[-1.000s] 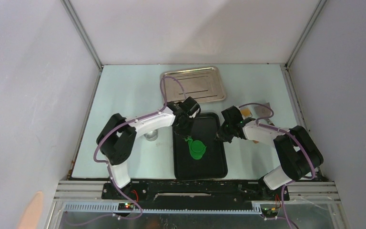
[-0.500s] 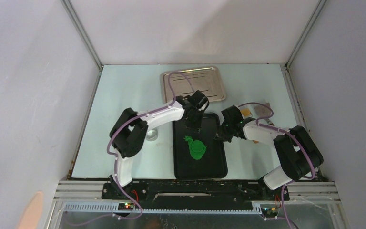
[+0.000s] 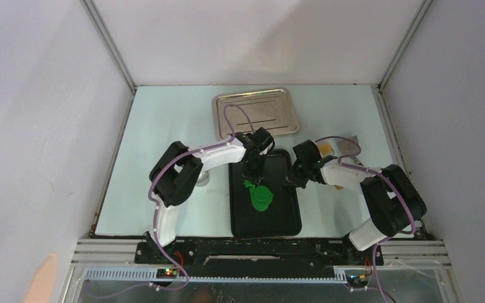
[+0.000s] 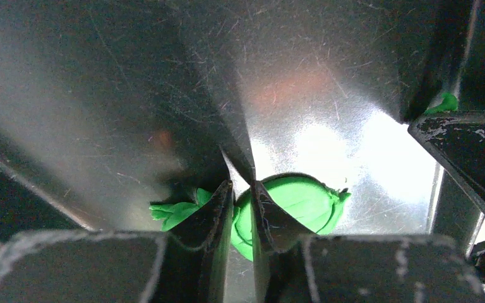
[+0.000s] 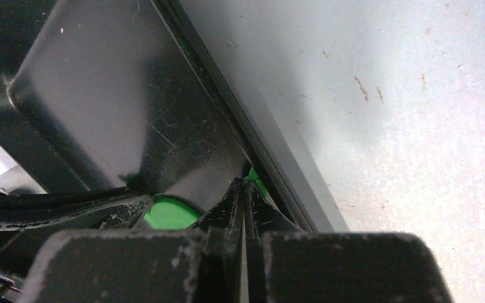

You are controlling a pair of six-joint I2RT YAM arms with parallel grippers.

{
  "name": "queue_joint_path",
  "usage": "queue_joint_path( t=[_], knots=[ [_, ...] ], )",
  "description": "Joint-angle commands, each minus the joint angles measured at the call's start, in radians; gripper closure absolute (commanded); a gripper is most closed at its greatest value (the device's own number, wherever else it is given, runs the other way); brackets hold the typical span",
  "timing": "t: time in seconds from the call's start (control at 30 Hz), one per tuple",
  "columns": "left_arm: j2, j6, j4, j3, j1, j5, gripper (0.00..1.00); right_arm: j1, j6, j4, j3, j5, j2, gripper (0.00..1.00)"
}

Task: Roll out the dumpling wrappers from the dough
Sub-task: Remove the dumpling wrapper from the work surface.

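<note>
The dough [image 3: 261,198] lies as a flat, rounded bright green sheet in the middle of the black tray [image 3: 284,221]. In the left wrist view a curved line in it marks off a round dumpling wrapper [image 4: 303,199], and a crumpled green scrap [image 4: 172,212] sits at its left. My left gripper [image 3: 252,174] [image 4: 241,184] stands tip-down at the sheet's far edge, its jaws a narrow gap apart with green showing through. My right gripper [image 3: 288,181] [image 5: 244,183] is shut at the tray's right rim [image 5: 271,170]. A green crumb [image 5: 253,174] sits at its tip.
A silver tray [image 3: 256,113] lies at the back of the table. A small metal cup [image 3: 201,179] stands left of the black tray, half hidden by my left arm. Tan objects [image 3: 340,147] lie behind my right arm. Enclosure walls stand on both sides.
My left arm has swung its elbow right and forward, and its gripper has shifted slightly right, then down toward the dough's far edge. The dough and the right arm have not moved.
</note>
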Motion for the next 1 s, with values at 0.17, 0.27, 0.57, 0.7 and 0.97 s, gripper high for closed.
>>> queue_joint_path(
  t=[0.17, 0.27, 0.57, 0.7, 0.97],
  knots=[
    [-0.123, 0.022, -0.067, -0.109, 0.008, -0.032, 0.81, 0.000, 0.013, 0.021, 0.009, 0.015, 0.010, 1.00],
    [-0.163, 0.024, -0.070, -0.142, 0.009, -0.017, 0.81, -0.001, 0.016, 0.024, 0.009, 0.014, 0.013, 1.00],
    [-0.232, 0.037, -0.063, -0.222, 0.007, 0.044, 0.81, -0.005, 0.019, 0.016, 0.009, 0.019, 0.015, 1.00],
    [-0.248, 0.051, -0.064, -0.247, 0.000, 0.131, 0.82, -0.007, 0.023, 0.020, 0.009, 0.018, 0.016, 1.00],
    [-0.342, 0.040, -0.082, -0.295, -0.060, 0.233, 0.82, -0.009, 0.021, 0.029, 0.009, 0.009, 0.008, 1.00]
  ],
)
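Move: The bunched end of the green dough scrap lies about 4 cm to the left hand's left, 2 cm back and 1 cm below the fingertips. The round cut wrapper it hangs from is centred roughly 7 cm back and 1 cm to the right of that hand, and the black tray's left rim is some 11 cm to its left. From the right hand, at the tray's right rim, the scrap end is about 16 cm left and level. The dough scrap beside the wrapper is swept backwards by the left fingers, which start at its front edge and travel about 9 cm back and 4 cm left, first diagonally, then straight back past the wrapper's left side. They keep their narrow gap, rise slightly and tilt some 10 degrees, tips towards the base. The right hand stays shut, tips at the tray's right rim, bracing the tray. ##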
